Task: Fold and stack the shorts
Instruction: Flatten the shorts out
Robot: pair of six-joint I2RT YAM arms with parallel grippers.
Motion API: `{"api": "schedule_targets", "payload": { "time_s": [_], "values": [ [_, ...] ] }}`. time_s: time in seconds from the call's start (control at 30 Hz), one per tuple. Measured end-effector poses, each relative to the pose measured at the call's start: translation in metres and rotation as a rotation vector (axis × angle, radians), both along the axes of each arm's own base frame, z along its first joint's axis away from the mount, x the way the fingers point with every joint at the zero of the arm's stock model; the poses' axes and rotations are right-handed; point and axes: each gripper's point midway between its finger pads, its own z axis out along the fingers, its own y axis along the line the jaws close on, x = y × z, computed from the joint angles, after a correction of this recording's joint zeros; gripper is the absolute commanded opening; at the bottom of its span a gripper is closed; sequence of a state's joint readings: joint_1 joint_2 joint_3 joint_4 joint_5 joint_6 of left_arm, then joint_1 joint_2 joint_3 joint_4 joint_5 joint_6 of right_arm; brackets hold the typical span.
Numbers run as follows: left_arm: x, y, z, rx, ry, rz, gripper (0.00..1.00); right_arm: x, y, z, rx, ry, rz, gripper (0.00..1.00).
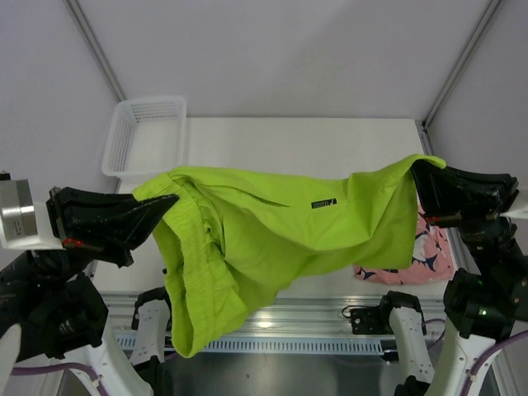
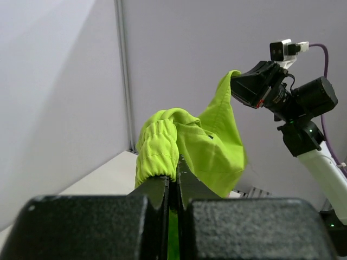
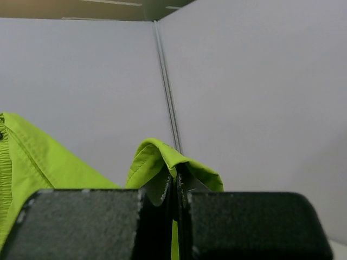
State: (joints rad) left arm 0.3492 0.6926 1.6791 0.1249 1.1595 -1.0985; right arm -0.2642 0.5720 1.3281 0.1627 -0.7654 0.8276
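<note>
The lime green shorts hang stretched in the air between both arms, high above the table. My left gripper is shut on the gathered waistband at the left end. On the right, my right gripper is shut on a hem corner. A loose leg of the green shorts droops toward the near table edge. The pink shorts with navy-and-white print lie on the table at the right, mostly hidden under the green fabric and the right arm.
A white mesh basket stands at the table's back left corner. The white table top runs behind the hanging shorts. Grey enclosure walls close in at the back and sides. The arm bases and a metal rail line the near edge.
</note>
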Motion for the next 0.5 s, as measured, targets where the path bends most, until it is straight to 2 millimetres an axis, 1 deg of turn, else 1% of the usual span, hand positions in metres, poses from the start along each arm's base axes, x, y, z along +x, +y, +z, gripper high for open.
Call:
{"api": "schedule_targets", "payload": {
  "time_s": [0.07, 0.1, 0.17, 0.23, 0.27, 0.3, 0.33, 0.37, 0.43, 0.47, 0.5],
  "values": [
    [0.013, 0.006, -0.004, -0.020, 0.030, 0.017, 0.00, 0.020, -0.007, -0.009, 0.030, 0.061, -0.005, 0.00],
    [0.024, 0.010, -0.006, -0.034, 0.052, 0.029, 0.00, 0.033, -0.010, -0.014, 0.041, 0.098, -0.005, 0.00],
    [0.047, 0.020, -0.011, -0.058, 0.096, 0.047, 0.00, 0.067, -0.016, -0.028, 0.057, 0.183, -0.020, 0.00],
    [0.082, 0.034, -0.018, -0.092, 0.163, 0.068, 0.00, 0.107, -0.021, -0.048, 0.063, 0.283, -0.029, 0.00],
    [0.103, 0.042, -0.023, -0.110, 0.202, 0.083, 0.00, 0.127, -0.024, -0.061, 0.069, 0.336, -0.032, 0.00],
    [0.130, 0.053, -0.032, -0.138, 0.260, 0.104, 0.00, 0.146, -0.027, -0.075, 0.075, 0.391, -0.033, 0.00],
    [0.149, 0.061, -0.039, -0.157, 0.301, 0.118, 0.00, 0.163, -0.029, -0.089, 0.080, 0.442, -0.030, 0.00],
    [0.171, 0.070, -0.049, -0.178, 0.354, 0.132, 0.00, 0.174, -0.030, -0.100, 0.085, 0.481, -0.024, 0.00],
    [0.203, 0.083, -0.069, -0.214, 0.446, 0.152, 0.00, 0.201, -0.033, -0.128, 0.098, 0.580, -0.016, 0.00],
    [0.217, 0.089, -0.082, -0.232, 0.497, 0.161, 0.00, 0.209, -0.034, -0.140, 0.103, 0.618, -0.010, 0.00],
    [0.228, 0.093, -0.093, -0.249, 0.546, 0.170, 0.00, 0.212, -0.033, -0.146, 0.105, 0.643, -0.003, 0.00]
  ]
}}
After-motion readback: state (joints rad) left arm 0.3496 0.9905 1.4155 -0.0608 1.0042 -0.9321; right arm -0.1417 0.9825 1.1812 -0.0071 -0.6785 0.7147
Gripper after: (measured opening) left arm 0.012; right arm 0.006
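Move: Both hands already hold the green shorts by the upper edge, high over the near side of the table. The bare middle of the table lies about 33 cm ahead of the left hand and 8 to its right; from the right hand it is some 27 ahead and 22 to the left, roughly 60 below both. The white basket stands about 52 cm ahead of the left hand and 32 to its left; the pink shorts lie some 10 ahead of the right hand and 16 to its right. Both hands fling the green shorts forward over the table in one quick sweep, already gathering speed downward: the left goes about 23 cm forward while drifting outward to the left and sinking, the right about 21 cm forward and more steeply down. The fingers stay shut on the two ends of the upper edge, the wrists tip down by some 30 to 35 degrees, and the widening gap between the hands stretches the cloth between them. ##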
